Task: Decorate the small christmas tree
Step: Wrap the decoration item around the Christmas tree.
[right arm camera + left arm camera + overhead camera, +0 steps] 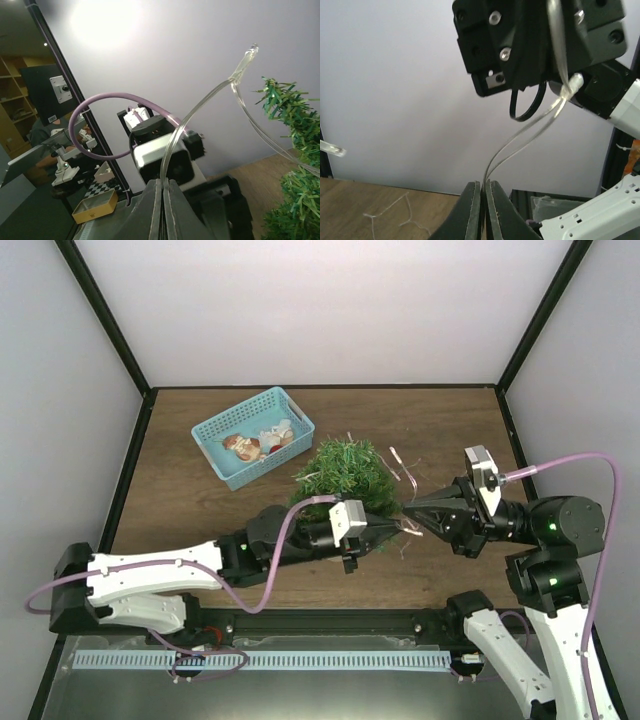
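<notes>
The small christmas tree (345, 472) stands mid-table, bushy and green; its branches also show at the right of the right wrist view (295, 150). A clear plastic strand (520, 137) runs between both grippers in front of the tree's right side. My left gripper (483, 186) is shut on one end of it, the two lines rising to a knot by the right gripper's body (530, 45). My right gripper (163, 184) is shut on the strand (200, 107), which loops up to a knot and trails down toward the tree. The two tips (395, 530) (408, 508) nearly meet.
A light-blue basket (215, 430) holding small ornaments sits at the back left of the tree. More loose strand (405, 468) lies on the wood right of the tree. A thin wire (390, 212) lies on the table. Black frame posts edge the table.
</notes>
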Action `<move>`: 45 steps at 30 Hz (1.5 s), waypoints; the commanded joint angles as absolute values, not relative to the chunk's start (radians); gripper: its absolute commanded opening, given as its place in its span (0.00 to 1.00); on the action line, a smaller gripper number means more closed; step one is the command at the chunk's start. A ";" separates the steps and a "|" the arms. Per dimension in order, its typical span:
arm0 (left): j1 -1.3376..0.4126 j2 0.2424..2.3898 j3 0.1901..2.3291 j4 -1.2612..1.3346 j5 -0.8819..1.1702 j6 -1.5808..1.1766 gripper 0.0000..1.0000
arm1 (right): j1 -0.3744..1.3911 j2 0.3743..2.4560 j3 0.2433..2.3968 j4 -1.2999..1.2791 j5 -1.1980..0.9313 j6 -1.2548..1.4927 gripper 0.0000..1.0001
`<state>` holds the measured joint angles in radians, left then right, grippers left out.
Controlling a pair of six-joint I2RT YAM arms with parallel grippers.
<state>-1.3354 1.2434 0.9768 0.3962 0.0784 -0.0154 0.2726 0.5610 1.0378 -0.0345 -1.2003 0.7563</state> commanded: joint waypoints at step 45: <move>-1.336 0.607 0.689 -0.252 -0.635 -0.632 0.04 | 0.274 0.554 0.858 -0.493 -0.561 0.163 0.47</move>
<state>-1.3361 0.5884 0.6727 -0.2058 -0.5850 -0.6357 0.2726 0.5419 0.8845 -0.4408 -0.6586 0.2276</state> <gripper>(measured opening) 0.043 0.465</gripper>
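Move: The tree, with the garland to go round its near side, has its middle about 11 cm ahead of the left hand, 8 cm to its left and 17 cm lower; its pot stands about straight under it, some 34 cm below that hand. The blue basket lies some 43 cm ahead of the left hand, 30 cm left and 35 cm down. From the right hand, the tree's middle is roughly 14 cm ahead, 8 cm left and 25 cm below. Both hands are shut on the garland. The garland, still pinched in the left fingers, is drawn about 20 cm leftward across the tree's near side, first rising slightly, then sinking and easing forward, the wrist rolling and turning some 35 degrees counter-clockwise. The right fingers open to about half and let go, while that hand goes forward and down by the tree's right side, swinging clockwise. ##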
